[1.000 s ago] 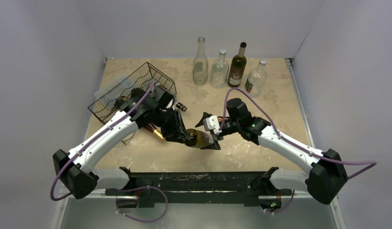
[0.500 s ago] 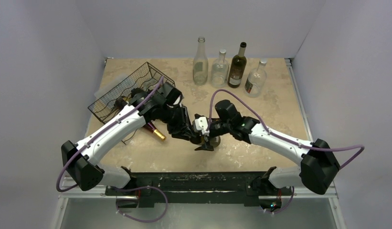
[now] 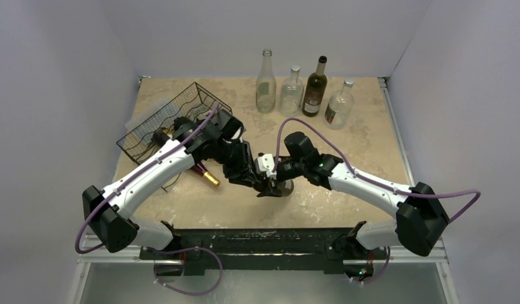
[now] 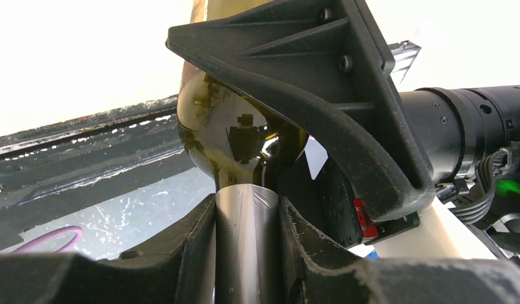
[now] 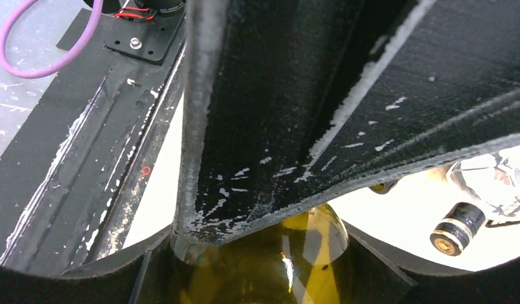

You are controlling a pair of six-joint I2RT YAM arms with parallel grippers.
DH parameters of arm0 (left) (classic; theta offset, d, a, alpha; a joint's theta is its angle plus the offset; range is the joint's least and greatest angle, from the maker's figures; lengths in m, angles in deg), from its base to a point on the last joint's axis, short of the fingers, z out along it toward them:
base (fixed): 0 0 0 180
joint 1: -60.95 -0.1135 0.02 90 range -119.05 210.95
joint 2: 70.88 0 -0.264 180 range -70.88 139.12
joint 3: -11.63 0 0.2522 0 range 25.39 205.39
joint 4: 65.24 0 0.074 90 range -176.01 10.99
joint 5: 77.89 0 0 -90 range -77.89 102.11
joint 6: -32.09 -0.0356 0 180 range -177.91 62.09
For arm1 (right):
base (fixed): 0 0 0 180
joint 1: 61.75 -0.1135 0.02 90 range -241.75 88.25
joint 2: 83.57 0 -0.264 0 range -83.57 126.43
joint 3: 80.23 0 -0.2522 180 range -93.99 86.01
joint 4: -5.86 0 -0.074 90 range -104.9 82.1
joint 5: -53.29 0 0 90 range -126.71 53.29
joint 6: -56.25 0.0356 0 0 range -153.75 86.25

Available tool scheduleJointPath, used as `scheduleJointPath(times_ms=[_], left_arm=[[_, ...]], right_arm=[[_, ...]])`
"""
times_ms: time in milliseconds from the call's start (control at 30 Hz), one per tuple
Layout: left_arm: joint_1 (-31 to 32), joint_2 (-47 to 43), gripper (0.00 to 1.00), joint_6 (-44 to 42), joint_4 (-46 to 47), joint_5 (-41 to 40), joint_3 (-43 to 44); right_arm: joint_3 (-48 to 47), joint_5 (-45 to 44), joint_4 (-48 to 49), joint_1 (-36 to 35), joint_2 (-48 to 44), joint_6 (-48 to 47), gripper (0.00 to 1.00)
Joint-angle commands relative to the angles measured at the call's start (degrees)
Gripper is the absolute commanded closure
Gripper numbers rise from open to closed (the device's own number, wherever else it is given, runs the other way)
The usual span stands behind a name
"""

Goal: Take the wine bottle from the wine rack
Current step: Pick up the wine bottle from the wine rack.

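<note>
The wine bottle (image 5: pixel 270 266) is olive-green glass with a silver foil neck (image 4: pixel 247 247). It is off the black wire wine rack (image 3: pixel 171 117) and sits over the table's near middle, mostly hidden by both grippers in the top view. My left gripper (image 3: pixel 256 179) is shut on the foil neck, just above the shoulder (image 4: pixel 222 130). From the right, my right gripper (image 3: pixel 276 185) has its jaws pressed against both sides of the bottle's body. One left finger (image 5: pixel 320 95) fills the upper part of the right wrist view.
A second dark bottle with a gold cap (image 3: pixel 206 177) lies on the table by the rack's near corner. Several upright bottles (image 3: pixel 304 92) stand in a row at the back. The black base rail (image 3: pixel 257 244) runs along the near edge.
My right gripper moved left over the bottle's body and its jaws narrowed onto it. The left arm swung the bottle slightly right and toward the back while staying shut on the neck.
</note>
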Motion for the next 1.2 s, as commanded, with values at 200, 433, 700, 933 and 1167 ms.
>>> scheduleJointPath(times_ms=[200,433,700,933,1167], left_arm=[[-0.1,-3.0,0.31,0.3,15.2,9.4,-1.7],[-1.6,-5.6,0.23,-4.5,15.9,8.7,-2.3],[-6.1,-10.7,0.14,-9.3,19.6,10.6,-5.2],[-13.4,-15.2,0.11,-22.2,20.1,8.3,-6.3],[-15.8,-19.6,0.02,-41.3,22.6,-6.7,-10.0]], right_arm=[[-1.0,5.7,-4.0,2.8,-2.1,-5.5,0.81],[0.3,9.1,-6.9,5.0,-5.0,-8.3,0.84],[1.3,12.2,-9.5,9.2,-8.1,-10.4,0.85],[1.3,14.5,-10.9,15.5,-11.4,-9.7,0.86],[1.5,18.5,-10.8,24.9,-15.7,-6.1,0.87]])
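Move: The left hand pinches the wine bottle's silver neck; its middle hangs roughly 6 cm right of and 9 cm below that hand, about level fore and aft. The right hand, clasping the shoulder, has that middle some 3 cm to its right and 4 cm below. From the right hand, the labelled clear bottle stands about 40 cm ahead, 29 cm right. The gold-necked bottle lies around 16 cm ahead, 23 cm left and 18 cm below the left hand. The left fingers open wide and let go of the silver neck, while the right keeps its grip on the shoulder and carries the bottle about 9 cm right, finally rising and going forward as well. The left hand first eases right and up, then swings left and forward towards the rack, ending about 6 cm higher, its fingers turning forward some 40 degrees. ##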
